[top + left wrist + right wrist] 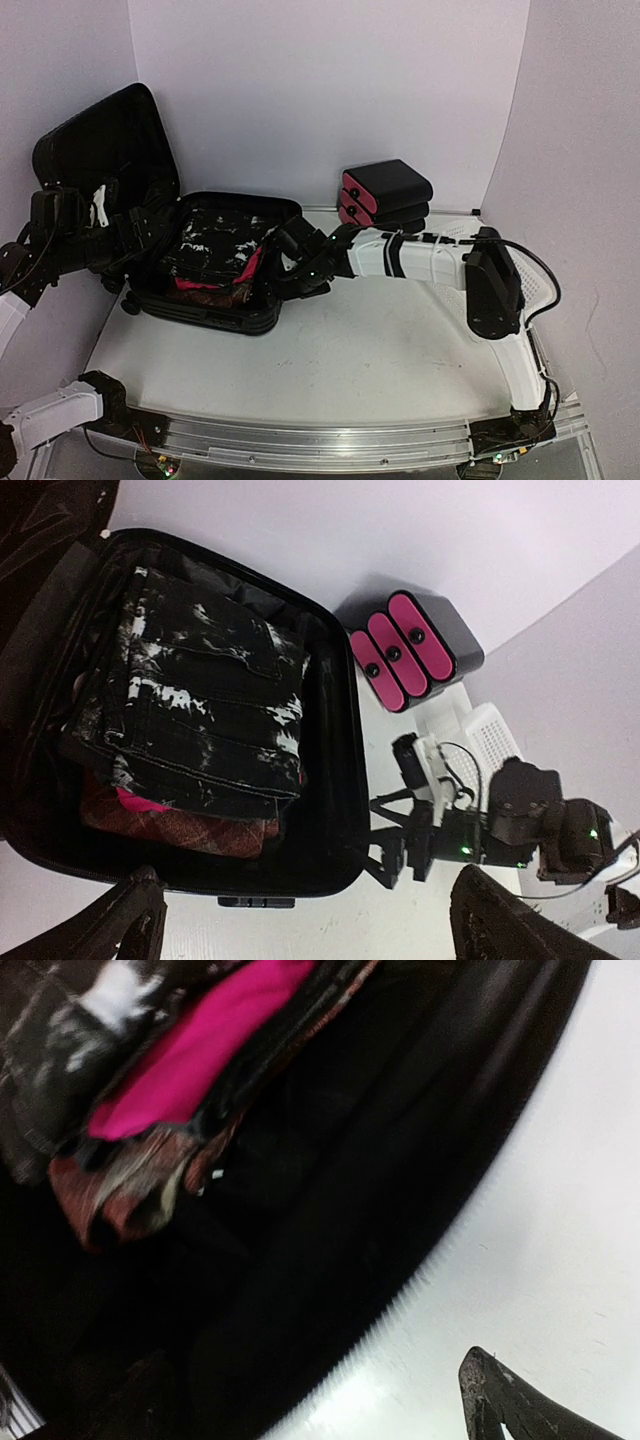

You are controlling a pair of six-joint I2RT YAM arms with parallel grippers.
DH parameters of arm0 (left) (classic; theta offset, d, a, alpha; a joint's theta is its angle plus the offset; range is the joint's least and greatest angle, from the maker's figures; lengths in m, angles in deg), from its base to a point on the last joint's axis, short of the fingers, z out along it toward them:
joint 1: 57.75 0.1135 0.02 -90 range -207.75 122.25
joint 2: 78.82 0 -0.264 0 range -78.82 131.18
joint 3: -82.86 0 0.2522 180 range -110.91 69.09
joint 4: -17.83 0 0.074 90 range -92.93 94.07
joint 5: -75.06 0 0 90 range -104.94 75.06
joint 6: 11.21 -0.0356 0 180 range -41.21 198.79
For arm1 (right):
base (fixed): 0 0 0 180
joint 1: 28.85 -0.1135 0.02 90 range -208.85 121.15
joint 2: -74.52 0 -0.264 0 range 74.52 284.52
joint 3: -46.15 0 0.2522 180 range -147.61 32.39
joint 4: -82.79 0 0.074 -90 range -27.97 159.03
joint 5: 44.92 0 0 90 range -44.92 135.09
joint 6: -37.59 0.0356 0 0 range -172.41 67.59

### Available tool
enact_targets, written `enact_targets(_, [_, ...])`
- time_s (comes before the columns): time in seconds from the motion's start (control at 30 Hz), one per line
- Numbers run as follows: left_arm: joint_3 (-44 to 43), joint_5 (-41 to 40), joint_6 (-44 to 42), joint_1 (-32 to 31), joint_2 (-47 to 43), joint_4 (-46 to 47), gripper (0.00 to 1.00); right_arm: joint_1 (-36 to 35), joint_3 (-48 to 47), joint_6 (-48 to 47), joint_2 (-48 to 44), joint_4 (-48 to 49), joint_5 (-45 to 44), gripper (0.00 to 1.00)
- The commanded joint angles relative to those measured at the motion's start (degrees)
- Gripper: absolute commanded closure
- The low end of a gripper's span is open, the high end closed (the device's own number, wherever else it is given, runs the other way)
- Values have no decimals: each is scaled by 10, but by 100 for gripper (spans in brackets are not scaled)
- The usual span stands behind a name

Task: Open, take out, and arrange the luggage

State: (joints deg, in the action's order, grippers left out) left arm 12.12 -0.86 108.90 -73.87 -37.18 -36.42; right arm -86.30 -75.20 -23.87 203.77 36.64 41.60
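The luggage [210, 315] lies open at the table's left, its lid [105, 140] standing up against the left wall. Inside are folded black-and-white jeans [200, 700] on top of a pink garment [200, 1060] and red plaid cloth [190, 830]. My left gripper [305, 925] hovers open by the lid hinge, over the case's left side, holding nothing. My right gripper [285, 262] is at the case's right wall [380, 1160], open, with one fingertip [510, 1405] over the white table and the other lost in the dark by the case.
Three stacked black boxes with pink fronts [385, 192] stand at the back, right of the case. A white mesh basket [480, 735] sits behind my right arm. Walls close in on the left, back and right. A metal rail [320, 440] runs along the near edge.
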Motion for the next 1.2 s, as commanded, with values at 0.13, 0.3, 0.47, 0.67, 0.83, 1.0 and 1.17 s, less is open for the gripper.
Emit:
enact_targets(0.13, [46,0,71,1,-47,93,1,46,170,-168,-303,-98,-164,2])
enact_targets(0.3, [30,60,47,1,3,80,2,131,283,-219,-383,-241,-341,2])
enact_targets(0.47, [13,107,41,0,63,81,3,264,337,-245,-403,-337,-260,2])
enact_targets(0.67, [5,124,44,0,77,80,4,294,373,-218,-385,-349,-156,2])
enact_targets(0.83, [21,125,47,0,48,80,4,309,393,-169,-342,-348,-185,20])
enact_targets(1.0, [40,124,56,0,18,73,4,309,424,-108,-352,-322,-134,48])
enact_targets(1.17, [51,123,63,0,9,69,4,305,463,-37,-378,-290,-70,84])
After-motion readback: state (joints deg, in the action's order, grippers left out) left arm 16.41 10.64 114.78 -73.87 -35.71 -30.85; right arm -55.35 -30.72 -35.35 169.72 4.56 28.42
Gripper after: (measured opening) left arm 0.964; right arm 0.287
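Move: The white basket's middle lies about 44 cm to the right of the right hand, 1 cm ahead and some 4 cm lower; its near-left rim, the part to grip, is roughly 41 cm right, 7 cm back and 2 cm lower. The open suitcase's lower shell is centred 14 cm left and 5 cm ahead, the pink-fronted drawers 23 cm right and 17 cm ahead. From the left hand the basket lies about 64 cm right, 9 cm ahead and 26 cm down. The right hand's wide-open fingers come off the suitcase's right rim and arc quickly right to the basket, about 41 cm across after rising some 14 cm, then down and slightly back, rolling to point steeply down. There they straddle the near-left wall and start closing on it. The open left hand dips about 5 cm while drifting right, then rises most of the way back. ##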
